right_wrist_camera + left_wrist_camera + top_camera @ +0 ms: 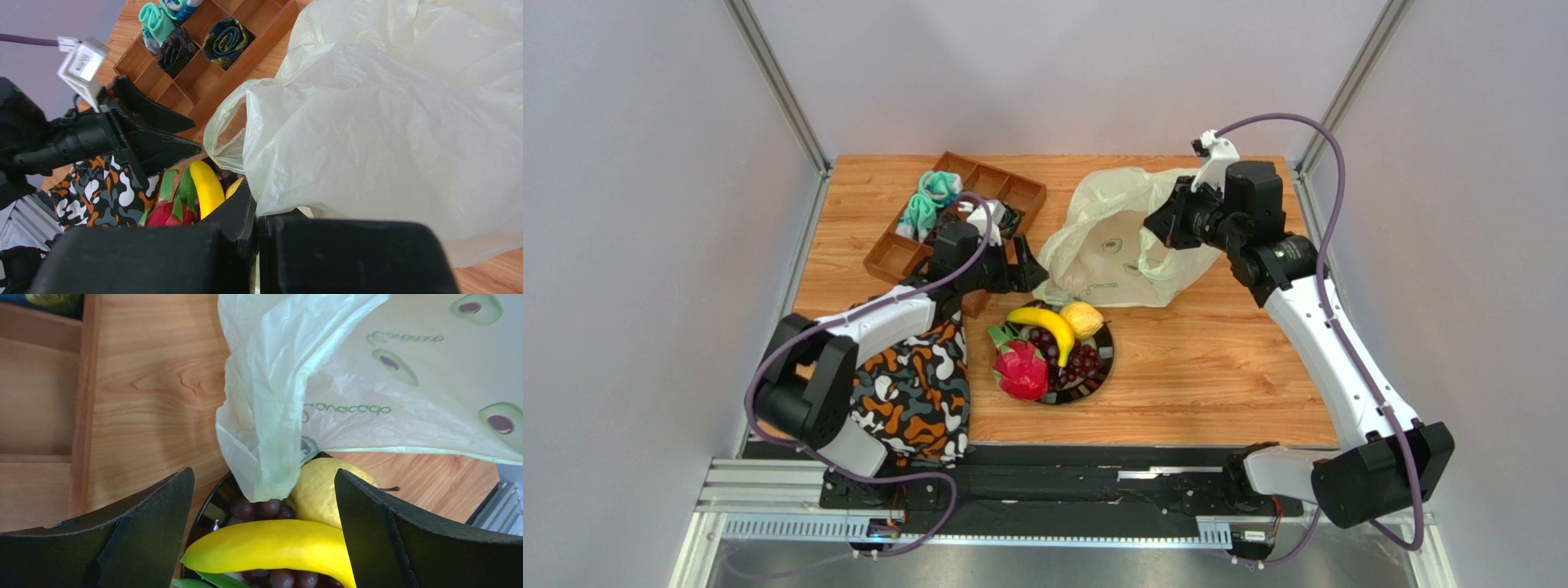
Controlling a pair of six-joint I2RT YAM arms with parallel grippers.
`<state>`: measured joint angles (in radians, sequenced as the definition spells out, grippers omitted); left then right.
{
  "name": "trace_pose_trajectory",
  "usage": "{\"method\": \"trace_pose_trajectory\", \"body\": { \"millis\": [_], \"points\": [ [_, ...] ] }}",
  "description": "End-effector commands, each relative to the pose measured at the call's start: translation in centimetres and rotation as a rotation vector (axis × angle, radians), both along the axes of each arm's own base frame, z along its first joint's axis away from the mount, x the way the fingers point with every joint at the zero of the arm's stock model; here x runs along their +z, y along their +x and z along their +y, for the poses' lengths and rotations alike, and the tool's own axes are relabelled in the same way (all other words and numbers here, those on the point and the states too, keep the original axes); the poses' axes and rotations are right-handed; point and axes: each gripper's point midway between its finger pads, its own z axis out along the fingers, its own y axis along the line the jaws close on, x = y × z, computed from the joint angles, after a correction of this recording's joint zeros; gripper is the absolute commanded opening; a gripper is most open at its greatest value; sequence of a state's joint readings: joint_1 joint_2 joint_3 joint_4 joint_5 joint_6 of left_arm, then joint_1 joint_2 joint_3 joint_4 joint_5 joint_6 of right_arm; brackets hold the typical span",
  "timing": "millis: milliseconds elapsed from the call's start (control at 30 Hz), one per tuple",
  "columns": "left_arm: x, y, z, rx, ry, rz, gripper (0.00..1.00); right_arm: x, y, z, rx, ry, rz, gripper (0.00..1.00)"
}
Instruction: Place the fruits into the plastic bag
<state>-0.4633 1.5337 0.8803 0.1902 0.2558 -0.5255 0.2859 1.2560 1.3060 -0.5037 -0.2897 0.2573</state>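
Note:
The plastic bag [1120,240] lies crumpled behind a black plate [1109,353]. On the plate rest a banana [1046,326], a round yellow fruit [1084,319], a grape bunch [1082,365] and a dragon fruit [1020,371]. My right gripper [1163,226] is shut on the bag's right edge and holds it lifted; in the right wrist view the film [380,122] runs into the closed jaws [256,211]. My left gripper [263,478] is open just above the plate's far rim. A loose fold of the bag [264,459] hangs between its fingers, over the grapes [258,508] and banana [276,548].
A wooden compartment tray [967,211] with rolled teal and dark cloths stands at the back left, right behind my left gripper. An orange-black-white patterned cloth [916,392] lies near the left arm's base. Bare wood shows to the right of the plate.

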Motion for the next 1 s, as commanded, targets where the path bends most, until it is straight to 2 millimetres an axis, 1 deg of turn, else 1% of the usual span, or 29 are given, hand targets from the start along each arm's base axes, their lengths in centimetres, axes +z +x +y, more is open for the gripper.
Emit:
{"method": "trace_pose_trajectory", "body": {
  "millis": [0,133,167,200,267,300,367,433,467,500,533,600,633,667,700,733,767,800,833,867,900,967],
  "points": [
    [1.9,1.2,-2.2,-0.043,-0.084,-0.05,0.93,1.4,-0.4,0.1,0.008,0.021,-0.045,0.0],
    [1.2,1.7,-2.3,-0.04,-0.065,-0.05,0.93,1.7,-0.6,0.2,0.012,0.024,-0.049,0.0],
    [1.4,1.9,-2.3,-0.039,-0.061,-0.061,0.93,1.8,-0.6,0.2,0.015,0.027,-0.049,0.0],
    [0.9,2.0,-2.5,-0.044,-0.054,-0.054,0.93,1.9,-0.7,0.2,0.016,0.028,-0.05,0.0],
    [0.9,2.4,-2.6,-0.045,-0.048,-0.058,0.93,2.0,-0.9,0.3,0.023,0.034,-0.051,0.0],
    [0.2,2.5,-2.7,-0.047,-0.041,-0.044,0.92,2.1,-1.0,0.3,0.024,0.038,-0.052,0.0],
    [-0.1,2.6,-3.0,-0.053,-0.045,-0.035,0.91,2.0,-1.0,0.4,0.026,0.04,-0.049,0.0],
    [-0.8,2.6,-3.4,-0.072,-0.047,-0.017,0.83,1.8,-1.1,0.3,0.025,0.037,-0.042,0.0],
    [-0.7,2.6,-3.8,-0.083,-0.057,-0.016,0.79,1.9,-1.1,0.3,0.025,0.037,-0.043,0.0],
    [-1.3,2.6,-4.1,-0.092,-0.057,-0.004,0.71,1.8,-1.1,0.4,0.026,0.037,-0.039,0.0],
    [-1.3,2.4,-4.5,-0.111,-0.071,0.006,0.67,1.8,-1.1,0.3,0.025,0.035,-0.041,0.0],
    [-1.6,2.2,-5.0,-0.134,-0.076,0.018,0.6,1.9,-1.1,0.3,0.021,0.037,-0.041,0.0],
    [-1.7,2.0,-5.3,-0.145,-0.082,0.024,0.59,1.9,-1.2,0.3,0.025,0.036,-0.041,0.0],
    [-1.5,2.0,-5.5,-0.156,-0.086,0.021,0.52,1.9,-1.1,0.2,0.018,0.036,-0.042,0.0],
    [-1.4,1.9,-5.7,-0.166,-0.091,0.02,0.28,2.0,-1.2,0.2,0.018,0.034,-0.047,0.0],
    [-1.1,1.7,-5.9,-0.187,-0.099,0.017,0.15,1.9,-1.2,0.2,0.017,0.033,-0.045,0.0],
    [-0.4,1.8,-6.0,-0.188,-0.108,-0.002,0.04,1.9,-1.1,0.0,0.01,0.026,-0.049,0.0],
    [0.9,1.7,-5.9,-0.186,-0.12,-0.032,0.0,1.8,-1.0,-0.2,0.002,0.02,-0.05,0.0],
    [1.9,1.7,-5.7,-0.182,-0.12,-0.06,0.0,1.5,-0.9,-0.4,-0.009,0.006,-0.049,0.0],
    [4.2,1.5,-5.5,-0.18,-0.135,-0.11,0.0,1.1,-0.5,-1.0,-0.04,-0.016,-0.048,0.0],
    [5.3,1.4,-5.3,-0.179,-0.137,-0.136,0.0,0.7,-0.3,-1.4,-0.058,-0.033,-0.047,0.0],
    [7.2,0.9,-4.8,-0.179,-0.13,-0.178,0.0,-0.8,0.5,-2.5,-0.113,-0.089,-0.033,0.0]
  ]
}}
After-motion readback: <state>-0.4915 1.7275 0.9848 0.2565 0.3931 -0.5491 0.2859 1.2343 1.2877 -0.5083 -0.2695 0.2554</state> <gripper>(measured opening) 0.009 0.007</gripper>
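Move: The bag's loose left rim hangs in front of my open left hand, roughly 4 cm to its right, 1 cm ahead and 4 cm below. From that hand the banana is about 8 cm back, 2 cm right; the yellow pear 6 cm back, 8 cm right; both some 8 cm below. The compartment tray's middle is around 9 cm ahead, 15 cm left, 11 cm below. My right hand has the left rim about 16 cm left, 3 cm ahead, 20 cm below. I dip my left hand, ease it slightly forward, then carry it right and farther down to the bag's loose left rim, about 5 cm below where it began, turning it clockwise by less than 10 degrees. There I shut the wide-open fingers to pinch the thin plastic, and start back up by 2 cm or so. My right hand stays almost still, keeping its closed grip on the bag's other side. ##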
